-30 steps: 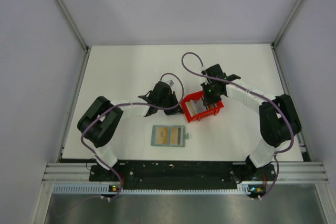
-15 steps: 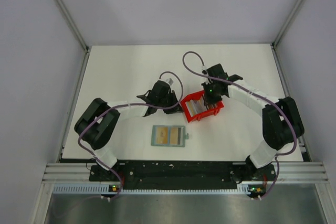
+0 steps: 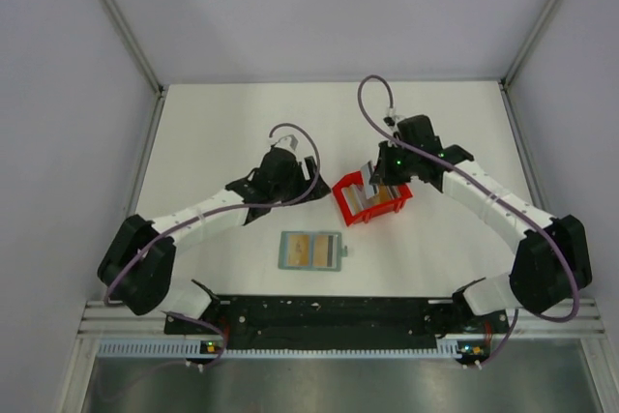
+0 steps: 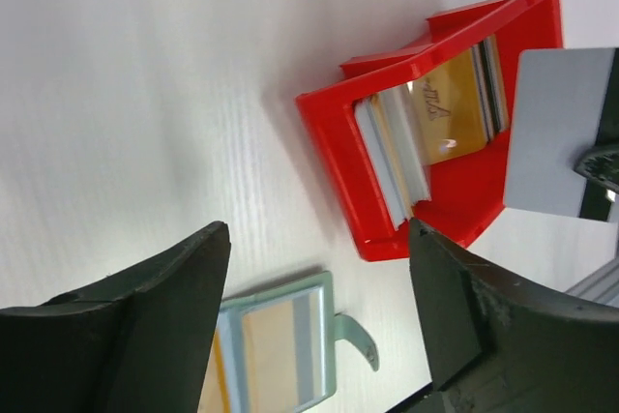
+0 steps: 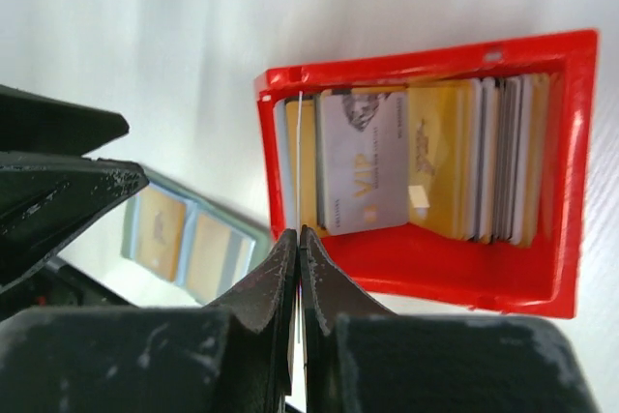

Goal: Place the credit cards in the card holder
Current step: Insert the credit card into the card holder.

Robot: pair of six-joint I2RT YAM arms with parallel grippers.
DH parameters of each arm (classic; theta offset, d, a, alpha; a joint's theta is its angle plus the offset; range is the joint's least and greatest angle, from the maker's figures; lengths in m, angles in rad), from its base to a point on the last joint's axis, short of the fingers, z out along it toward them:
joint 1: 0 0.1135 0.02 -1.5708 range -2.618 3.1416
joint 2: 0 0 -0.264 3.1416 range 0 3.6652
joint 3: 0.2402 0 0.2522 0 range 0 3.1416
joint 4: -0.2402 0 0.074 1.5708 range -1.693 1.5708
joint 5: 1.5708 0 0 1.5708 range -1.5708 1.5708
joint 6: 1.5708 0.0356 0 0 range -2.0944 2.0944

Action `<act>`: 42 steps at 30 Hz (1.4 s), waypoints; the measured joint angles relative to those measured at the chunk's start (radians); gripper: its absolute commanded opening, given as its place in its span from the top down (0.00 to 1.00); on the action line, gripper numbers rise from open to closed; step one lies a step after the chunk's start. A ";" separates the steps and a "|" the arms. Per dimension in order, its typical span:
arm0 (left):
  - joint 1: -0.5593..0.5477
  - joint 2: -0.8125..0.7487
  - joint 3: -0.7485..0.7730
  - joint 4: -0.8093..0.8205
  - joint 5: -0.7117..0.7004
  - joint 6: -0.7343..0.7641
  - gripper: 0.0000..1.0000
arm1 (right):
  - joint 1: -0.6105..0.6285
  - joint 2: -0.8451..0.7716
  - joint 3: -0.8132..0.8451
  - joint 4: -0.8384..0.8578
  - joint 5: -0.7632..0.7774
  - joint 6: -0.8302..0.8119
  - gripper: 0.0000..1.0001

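The card holder (image 3: 311,250) lies open on the table near the front, tan cards showing in both of its pockets; it also appears between my left fingers (image 4: 280,345). Several credit cards (image 5: 426,162) stand on edge in a red bin (image 3: 372,202). My right gripper (image 5: 299,232) is shut on one grey credit card (image 4: 556,132), seen edge-on in the right wrist view (image 5: 300,157), and holds it just above the bin's left end. My left gripper (image 4: 317,229) is open and holds nothing, a little left of the bin (image 4: 334,157) and above the table.
The red bin sits at the table's middle, between the two grippers. The holder's small closing tab (image 4: 360,345) sticks out from its right edge. White walls enclose the table on three sides.
My left gripper has opened and drawn back to the left, away from the bin. The right gripper has closed on the grey card and risen slightly with it.
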 measured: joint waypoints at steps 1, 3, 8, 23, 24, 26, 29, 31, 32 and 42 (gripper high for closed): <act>0.001 -0.021 -0.012 -0.014 -0.021 0.000 0.13 | 0.004 -0.019 -0.021 0.021 -0.018 0.023 1.00; 0.005 -0.070 -0.037 -0.048 -0.064 0.000 0.08 | 0.019 -0.058 -0.065 0.052 -0.039 0.066 1.00; 0.022 -0.200 -0.105 -0.134 -0.160 -0.011 0.03 | 0.124 -0.089 -0.130 0.131 -0.051 0.160 1.00; 0.066 -0.464 -0.349 -0.259 -0.210 -0.084 0.02 | 0.408 -0.058 -0.248 0.326 0.005 0.356 1.00; 0.066 -0.466 -0.355 -0.259 -0.208 -0.087 0.02 | 0.417 -0.050 -0.250 0.336 0.010 0.358 1.00; 0.066 -0.472 -0.369 -0.257 -0.197 -0.092 0.02 | 0.428 -0.036 -0.258 0.344 0.014 0.365 1.00; 0.066 -0.481 -0.389 -0.256 -0.185 -0.100 0.02 | 0.432 -0.034 -0.282 0.354 0.023 0.369 1.00; 0.066 -0.501 -0.415 -0.255 -0.174 -0.105 0.02 | 0.432 -0.032 -0.289 0.358 0.031 0.369 1.00; 0.066 -0.515 -0.432 -0.249 -0.167 -0.107 0.02 | 0.432 -0.031 -0.290 0.362 0.032 0.369 1.00; 0.066 -0.562 -0.542 -0.149 -0.099 -0.110 0.05 | 0.433 -0.015 -0.318 0.430 0.071 0.386 1.00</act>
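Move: The open card holder I'm taking my card to lies about 13 cm back and 15 cm to the left of my right hand, some 13 cm lower. The red box sits almost straight under that hand, its middle about 1 cm back and roughly level sideways, 11 cm down. From my empty left hand the holder is about 15 cm back, 1 cm left and 10 cm down, and the box's middle some 14 cm right and 1 cm back. Keeping the white card pinched in my shut right fingers, I carry it off the red box, back and left by about 11 cm each way, then also 5 cm down, rolling the hand's left side up a little, to come over the card holder's right half. My left hand swings 12 cm left, then back and down towards the holder's left side, its fingers spreading fully. ##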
